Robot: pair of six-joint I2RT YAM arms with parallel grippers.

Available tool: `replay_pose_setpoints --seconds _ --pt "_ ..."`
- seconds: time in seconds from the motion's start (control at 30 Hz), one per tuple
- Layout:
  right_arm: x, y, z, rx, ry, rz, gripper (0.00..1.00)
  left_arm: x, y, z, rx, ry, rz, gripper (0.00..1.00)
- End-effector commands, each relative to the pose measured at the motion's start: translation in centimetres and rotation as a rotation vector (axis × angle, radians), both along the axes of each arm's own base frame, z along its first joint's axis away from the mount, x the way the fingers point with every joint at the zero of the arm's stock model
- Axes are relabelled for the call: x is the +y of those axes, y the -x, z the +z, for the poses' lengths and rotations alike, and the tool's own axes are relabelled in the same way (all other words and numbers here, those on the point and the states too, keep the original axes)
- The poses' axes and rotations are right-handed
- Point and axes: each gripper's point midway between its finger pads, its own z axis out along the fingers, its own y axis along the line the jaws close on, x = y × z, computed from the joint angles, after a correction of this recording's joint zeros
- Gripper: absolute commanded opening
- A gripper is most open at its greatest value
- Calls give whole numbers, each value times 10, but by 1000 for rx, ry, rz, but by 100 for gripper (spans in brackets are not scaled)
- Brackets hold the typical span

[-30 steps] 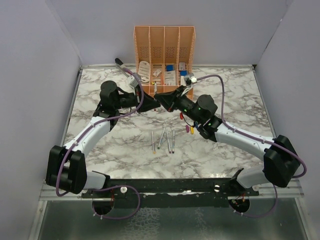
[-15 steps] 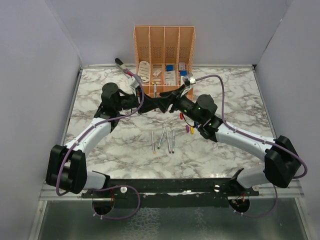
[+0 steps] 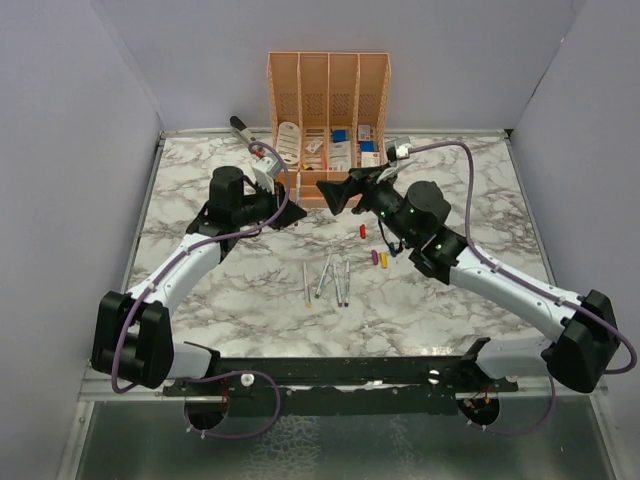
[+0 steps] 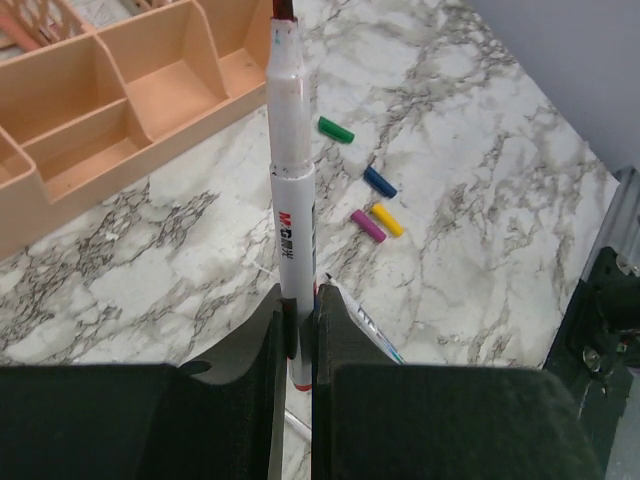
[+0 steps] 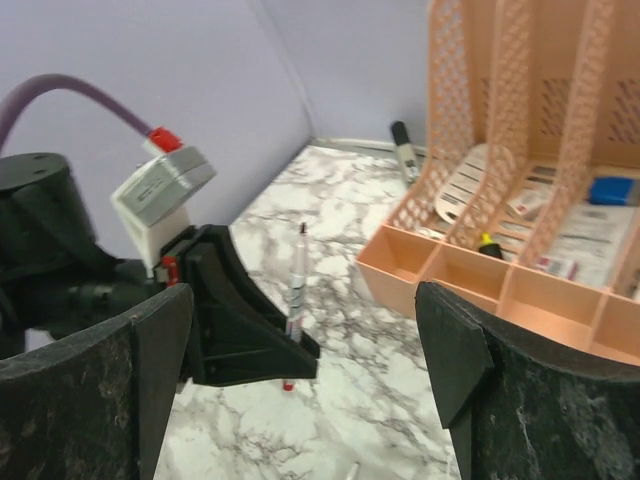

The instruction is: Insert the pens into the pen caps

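Observation:
My left gripper [image 3: 290,212] [image 4: 298,300] is shut on a whitish pen [image 4: 288,200] [image 5: 297,285]. The pen sticks out beyond the fingers, with its dark tip pointing away and a red end below. My right gripper [image 3: 334,190] [image 5: 305,335] hangs open just right of it, facing the left gripper and holding nothing. Several more pens [image 3: 327,278] lie side by side on the marble in front of the arms. A red cap [image 3: 362,231] lies near the right arm. Green [image 4: 336,129], blue [image 4: 379,181], purple [image 4: 367,225] and yellow [image 4: 387,219] caps lie loose on the marble.
An orange organiser [image 3: 328,95] [image 5: 520,290] stands at the back centre, its front trays close behind both grippers. A black marker [image 3: 240,125] lies at the back left. Grey walls close in the table on three sides.
The right gripper has opened wide and drawn back to the right and toward the organiser. The left gripper has shifted slightly left, still holding the pen.

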Motion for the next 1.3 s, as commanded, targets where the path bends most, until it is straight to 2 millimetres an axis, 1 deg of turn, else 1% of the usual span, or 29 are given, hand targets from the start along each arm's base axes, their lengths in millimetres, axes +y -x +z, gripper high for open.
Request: replay_pose_setpoints --seconds 0.0,0.13,0.3,0.43,0.53,0.77,0.87,0.93,1.1,1.27 --pt "-28 -24 -47 153 180 -208 89 13 -7 -13 16 -78 84 0" --pt "-39 -31 -81 239 247 -293 84 10 -3 -13 13 -44 70 0" --pt "-36 -42 -133 381 368 -335 75 5 3 -16 30 -9 44 0" --pt "-33 -46 -173 482 435 -346 73 4 7 -22 45 -12 26 0" --pt "-33 -46 -195 523 455 -349 71 4 10 -27 56 -20 14 0" --pt "-49 -52 -243 657 519 -404 64 9 19 -40 59 -56 6 0" --pt "-55 -53 -259 699 542 -428 58 10 22 -42 52 -57 1 0" --pt "-60 -54 -270 729 549 -443 56 9 24 -43 50 -51 -10 0" --pt "-64 -56 -284 760 555 -452 56 3 29 -43 50 -30 -51 0" --pt "-68 -63 -297 774 577 -469 57 2 27 -43 47 -28 -56 0"
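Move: The red cap lies on the table some 32 cm below the empty right hand, about 8 cm ahead and 8 cm to its right. The green cap sits 7 cm right of the red one and 1 cm farther out, the blue cap 7 cm right and 6 cm nearer, the purple cap 3 cm right and 8 cm nearer. From the left hand, which holds the pen upright, the red cap lies about 7 cm ahead, 15 cm right and 21 cm down. The right hand leaves the handed-over pen and plunges nearly 30 cm down towards the red cap, drifting some 7 cm right and a little forward, quick at first and easing off, while its level fingers swing to point steeply forward-down and draw in from wide to about half open, stopping just short of the cap without touching it. The left hand keeps its pinch on the pen, nib up, and sinks about 6 cm, easing slightly back. ##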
